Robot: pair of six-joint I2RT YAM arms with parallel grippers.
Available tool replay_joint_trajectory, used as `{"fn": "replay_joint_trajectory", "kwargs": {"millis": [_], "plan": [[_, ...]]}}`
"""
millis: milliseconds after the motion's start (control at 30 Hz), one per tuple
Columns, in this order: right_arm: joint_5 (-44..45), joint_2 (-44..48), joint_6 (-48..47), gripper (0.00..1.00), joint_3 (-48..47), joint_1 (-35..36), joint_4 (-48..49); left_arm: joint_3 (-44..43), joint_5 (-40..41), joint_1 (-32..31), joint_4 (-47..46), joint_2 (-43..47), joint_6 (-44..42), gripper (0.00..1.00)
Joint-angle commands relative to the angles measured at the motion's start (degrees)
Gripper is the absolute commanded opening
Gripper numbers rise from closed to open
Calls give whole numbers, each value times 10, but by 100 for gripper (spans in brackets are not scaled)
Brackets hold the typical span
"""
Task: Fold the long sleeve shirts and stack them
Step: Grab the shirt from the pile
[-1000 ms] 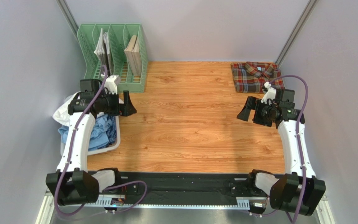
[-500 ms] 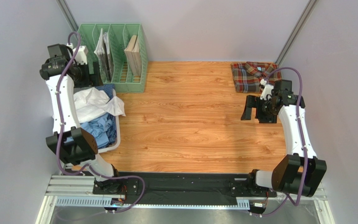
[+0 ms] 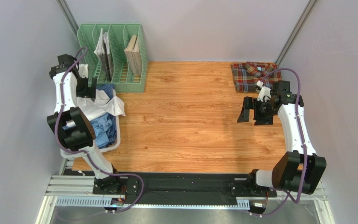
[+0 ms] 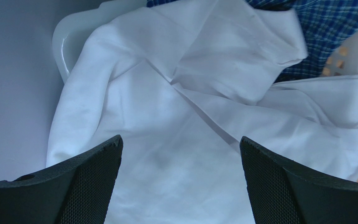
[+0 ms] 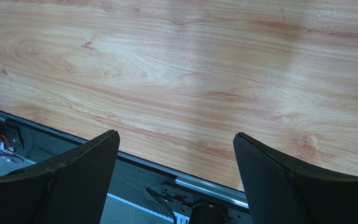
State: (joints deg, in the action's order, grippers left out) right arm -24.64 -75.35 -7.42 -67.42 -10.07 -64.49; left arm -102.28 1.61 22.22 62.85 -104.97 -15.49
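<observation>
A crumpled plain white shirt point(image 3: 99, 106) lies on top of a white basket point(image 3: 116, 140) at the left. A light blue shirt point(image 3: 102, 128) and a dark blue checked shirt point(image 3: 105, 87) lie under it. My left gripper point(image 3: 86, 87) hangs open just above the white shirt point(image 4: 176, 112), and the left gripper point(image 4: 180, 139) has nothing between its fingers. The checked shirt point(image 4: 335, 28) shows at the basket's far side. A folded plaid shirt point(image 3: 253, 75) lies at the back right. My right gripper point(image 3: 253, 114) is open and empty over bare wood; the right gripper point(image 5: 176, 135) points down at the table.
A green file rack point(image 3: 115, 51) with books stands behind the basket, close to my left arm. The basket rim point(image 4: 69, 37) sits against the left wall. The wooden table point(image 3: 190, 121) ends at a black rail point(image 5: 204, 186) at the near edge.
My left arm swung from over the table to the back left, then came down over the white shirt in the basket. The right gripper tipped downward and shifted slightly.
</observation>
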Motion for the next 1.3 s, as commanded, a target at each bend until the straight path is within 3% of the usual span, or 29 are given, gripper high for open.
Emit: {"fn": "replay_joint_trajectory", "kwargs": {"millis": [0, 167, 233, 333, 367, 433, 467, 833, 1067, 1233, 1267], "plan": [[-17, -1, -11, 100, -1, 2, 1, 30, 49, 21, -10, -10, -27, 99], [-20, -3, -10, 100, -3, 3, 1, 50, 45, 34, -6, -23, -33, 99], [-20, -2, -11, 100, -3, 2, 1, 47, 40, 37, 5, -30, -35, 93], [-18, -2, -12, 100, -1, 3, 2, 30, 17, 42, 20, -25, -32, 63], [-18, -1, -12, 100, 0, 3, 3, 24, 3, 42, 24, -20, -31, 43], [-18, -2, -10, 100, 2, 3, 3, -2, -12, 42, 37, -3, -27, 25], [-18, -2, -10, 100, 2, 2, 3, -12, -33, 42, 42, 3, -22, 1], [-26, -7, -7, 100, 2, 2, 8, -248, -148, 8, 103, 93, -5, 0], [-30, -10, -3, 100, -5, 2, 6, -415, -106, -155, 77, 115, -5, 0], [-30, -6, -1, 100, -2, 2, 10, -431, -90, -290, -40, 145, 6, 0], [-30, -6, -1, 100, -1, 2, 10, -446, -83, -343, -54, 145, 5, 0]]}}
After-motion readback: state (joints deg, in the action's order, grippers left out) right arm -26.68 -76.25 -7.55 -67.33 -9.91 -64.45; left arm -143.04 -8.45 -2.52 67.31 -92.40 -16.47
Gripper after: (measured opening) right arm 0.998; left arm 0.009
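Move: The white shirt, top of the basket pile, has its middle about 5 cm below the open left hand and some 3 cm back. Blue shirts lie roughly 13 cm back and 5 cm right of that hand, 8 cm lower; the green rack's middle is about 14 cm ahead, 10 cm right and 5 cm lower. From the right hand the white shirt is some 62 cm left, 6 cm ahead and 4 cm lower. Left hand sinks 5 cm, pinches the white shirt, then lifts some 35 cm, swinging right, wrist tipping up. ##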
